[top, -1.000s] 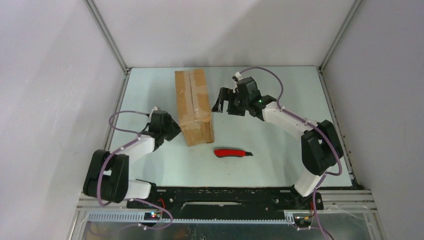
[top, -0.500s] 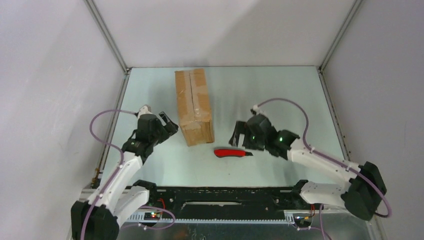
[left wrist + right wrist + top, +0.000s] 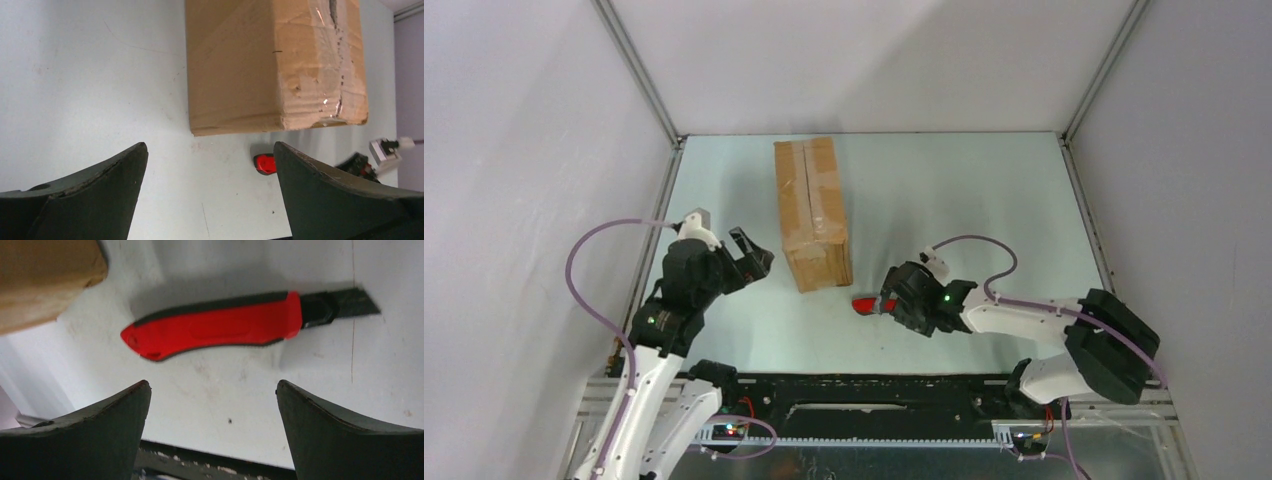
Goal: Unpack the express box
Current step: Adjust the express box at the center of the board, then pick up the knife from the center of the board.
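Note:
The express box (image 3: pixel 809 210) is an oblong brown carton lying on the table with its taped seam up and flaps shut; its near end fills the top of the left wrist view (image 3: pixel 270 65). My left gripper (image 3: pixel 746 262) hangs open just left of the box's near end, with only bare table between its fingertips (image 3: pixel 210 145). The red-handled utility knife (image 3: pixel 865 304) lies in front of the box with its blade out. My right gripper (image 3: pixel 890 299) hovers open over the knife's handle; the knife (image 3: pixel 215 325) lies just beyond its fingertips (image 3: pixel 212 382), untouched.
Grey walls with metal corner rails (image 3: pixel 642 70) enclose the table on three sides. The black mounting rail (image 3: pixel 874 385) runs along the near edge, close behind the right gripper. A corner of the box (image 3: pixel 45 280) shows in the right wrist view.
The right arm swung from beside the box's right side down toward me, onto the knife. The left gripper opened wide as its arm drew back and to the left.

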Robot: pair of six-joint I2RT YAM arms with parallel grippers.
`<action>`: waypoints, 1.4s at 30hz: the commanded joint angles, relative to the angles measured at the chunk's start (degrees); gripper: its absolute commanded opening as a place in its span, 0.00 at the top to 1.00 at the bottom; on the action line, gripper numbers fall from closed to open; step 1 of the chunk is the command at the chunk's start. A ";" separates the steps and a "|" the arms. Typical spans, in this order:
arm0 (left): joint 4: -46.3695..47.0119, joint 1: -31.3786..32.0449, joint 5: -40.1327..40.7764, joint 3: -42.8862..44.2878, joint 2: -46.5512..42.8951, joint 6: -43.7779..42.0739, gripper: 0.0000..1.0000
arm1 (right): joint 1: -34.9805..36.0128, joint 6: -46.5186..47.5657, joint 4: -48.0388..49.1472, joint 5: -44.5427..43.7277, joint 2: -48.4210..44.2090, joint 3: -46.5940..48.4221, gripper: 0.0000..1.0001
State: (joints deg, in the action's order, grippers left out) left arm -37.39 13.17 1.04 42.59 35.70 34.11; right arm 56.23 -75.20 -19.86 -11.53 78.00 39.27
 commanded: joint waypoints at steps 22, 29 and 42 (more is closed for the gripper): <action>-5.63 0.45 -2.77 10.83 0.15 -7.03 0.00 | -6.90 17.64 -10.94 -8.27 10.49 16.88 0.02; -7.25 0.44 -4.24 14.40 0.08 -7.79 0.00 | 1.58 11.96 -13.18 -9.72 16.63 18.12 0.10; -8.32 0.40 -4.67 14.44 -1.12 -7.06 0.00 | 7.28 13.59 -19.42 -14.96 25.65 26.28 0.33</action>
State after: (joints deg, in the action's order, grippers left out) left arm -45.84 13.39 -2.17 54.96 35.18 27.42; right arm 63.33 -62.28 -36.75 -22.37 101.97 62.94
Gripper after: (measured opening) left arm 0.996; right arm 0.701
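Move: The red knife lies almost under the right hand, about 2 cm ahead, 1 cm left and 3 cm below, lengthwise across the table with its butt to the left and blade to the right. The box's middle is roughly 16 cm ahead and 16 cm left of that hand, 3 cm higher. From the raised left hand, the knife lies about 4 cm back, 25 cm right and 19 cm below. The right hand's open fingers swing the red knife round in a low sweep: about 13 cm forward, then nearly all the way back, sinking some 3 cm and edging left. The wrist rolls its left side down and turns a little counter-clockwise while the fingers part-close around the butt, the right one close against its edge. The empty left hand rises about 6 cm. ##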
